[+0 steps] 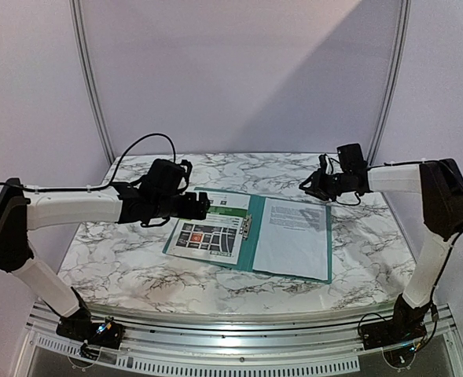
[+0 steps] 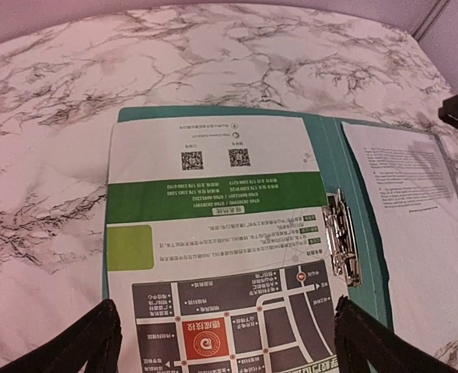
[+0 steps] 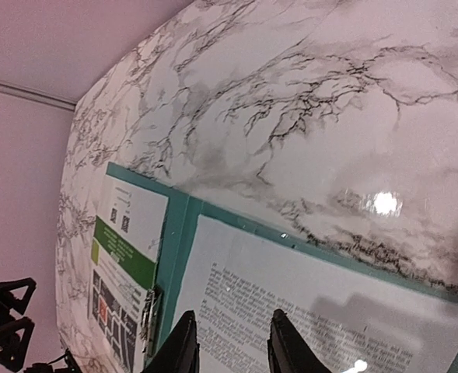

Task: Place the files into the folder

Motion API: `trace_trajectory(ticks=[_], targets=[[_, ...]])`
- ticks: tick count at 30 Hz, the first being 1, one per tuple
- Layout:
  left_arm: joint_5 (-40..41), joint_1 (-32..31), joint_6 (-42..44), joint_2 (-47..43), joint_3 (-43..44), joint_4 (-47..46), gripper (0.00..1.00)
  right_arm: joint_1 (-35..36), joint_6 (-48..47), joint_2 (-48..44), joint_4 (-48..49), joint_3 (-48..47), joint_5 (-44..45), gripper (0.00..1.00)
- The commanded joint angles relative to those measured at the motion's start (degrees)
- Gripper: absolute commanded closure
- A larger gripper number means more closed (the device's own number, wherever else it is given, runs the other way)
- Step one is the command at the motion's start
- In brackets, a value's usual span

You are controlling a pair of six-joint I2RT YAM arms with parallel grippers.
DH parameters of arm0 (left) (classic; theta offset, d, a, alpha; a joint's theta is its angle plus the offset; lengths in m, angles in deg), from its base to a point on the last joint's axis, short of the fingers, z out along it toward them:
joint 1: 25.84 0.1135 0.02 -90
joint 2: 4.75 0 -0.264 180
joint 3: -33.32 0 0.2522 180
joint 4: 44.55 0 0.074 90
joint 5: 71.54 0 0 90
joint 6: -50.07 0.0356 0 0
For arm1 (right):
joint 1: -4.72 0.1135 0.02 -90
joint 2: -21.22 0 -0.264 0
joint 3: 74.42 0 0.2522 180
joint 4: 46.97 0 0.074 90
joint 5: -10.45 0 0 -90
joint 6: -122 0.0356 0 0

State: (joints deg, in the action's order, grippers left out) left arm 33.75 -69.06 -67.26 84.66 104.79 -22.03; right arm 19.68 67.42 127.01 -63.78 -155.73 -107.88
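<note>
The teal folder (image 1: 252, 236) lies open and flat on the marble table. The map sheet with the green band (image 1: 211, 229) rests on its left half, beside the metal clip (image 2: 341, 241). On its right half lies the white text sheet (image 1: 294, 236). My left gripper (image 1: 203, 206) hovers over the map sheet (image 2: 213, 233), open wide, with nothing between its fingers (image 2: 96, 342). My right gripper (image 1: 314, 187) hangs above the folder's far right corner. In the right wrist view its jaws (image 3: 232, 342) stand partly open over the white sheet (image 3: 322, 303), holding nothing.
The marble table (image 1: 129, 259) extends left, right and behind the folder. Two straight metal poles (image 1: 90, 78) rise at the back corners. A metal rail (image 1: 239, 334) runs along the near edge between the arm bases.
</note>
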Motion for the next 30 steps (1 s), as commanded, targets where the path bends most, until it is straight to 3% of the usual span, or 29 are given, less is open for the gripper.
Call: trace_trajectory(ticks=[1,6,16,30], targets=[[-4.3,-1.6,2.8,-1.4,-1.8,-1.6,0.04,0.0,-4.8,7.6,-4.8,-6.6,3.4,0.69],[-2.2,-6.3,7.7,0.6,1.1,0.1,0.04,0.0,-8.8,14.9,-12.3,-15.0,5.5,0.69],[-0.2,-14.7,13.1,5.3,2.3,-3.4,0.06,0.1,-13.1,20.1,-18.8,-17.9,5.1,0.69],[1.8,-15.8,13.2,7.4,2.3,-5.7,0.07,2.4,-14.6,16.6,-23.3,-13.9,3.7,0.69]])
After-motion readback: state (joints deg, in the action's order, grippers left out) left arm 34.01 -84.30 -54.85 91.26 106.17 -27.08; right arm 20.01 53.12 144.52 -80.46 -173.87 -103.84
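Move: The folder lies open. From the left hand, the metal clip on its spine is about 12 cm to the right, 2 cm ahead and 11 cm below; the map flyer's middle is 1 cm right and 2 cm ahead, the text sheet's middle some 27 cm right and 1 cm back. The right hand has the folder's far edge 3 cm ahead, directly in line and 8 cm below, with the text sheet's middle 10 cm back and 2 cm left. The right hand drops about 7.5 cm while pushing some 4 cm forward to the folder's far edge, its fingers a little apart, then stays low there and eases back about a centimetre. The left hand, wide open, swings 10 cm right and 7 cm back over the flyer towards the clip and near end of the spine, sinking slightly and turning some 20 degrees clockwise. ##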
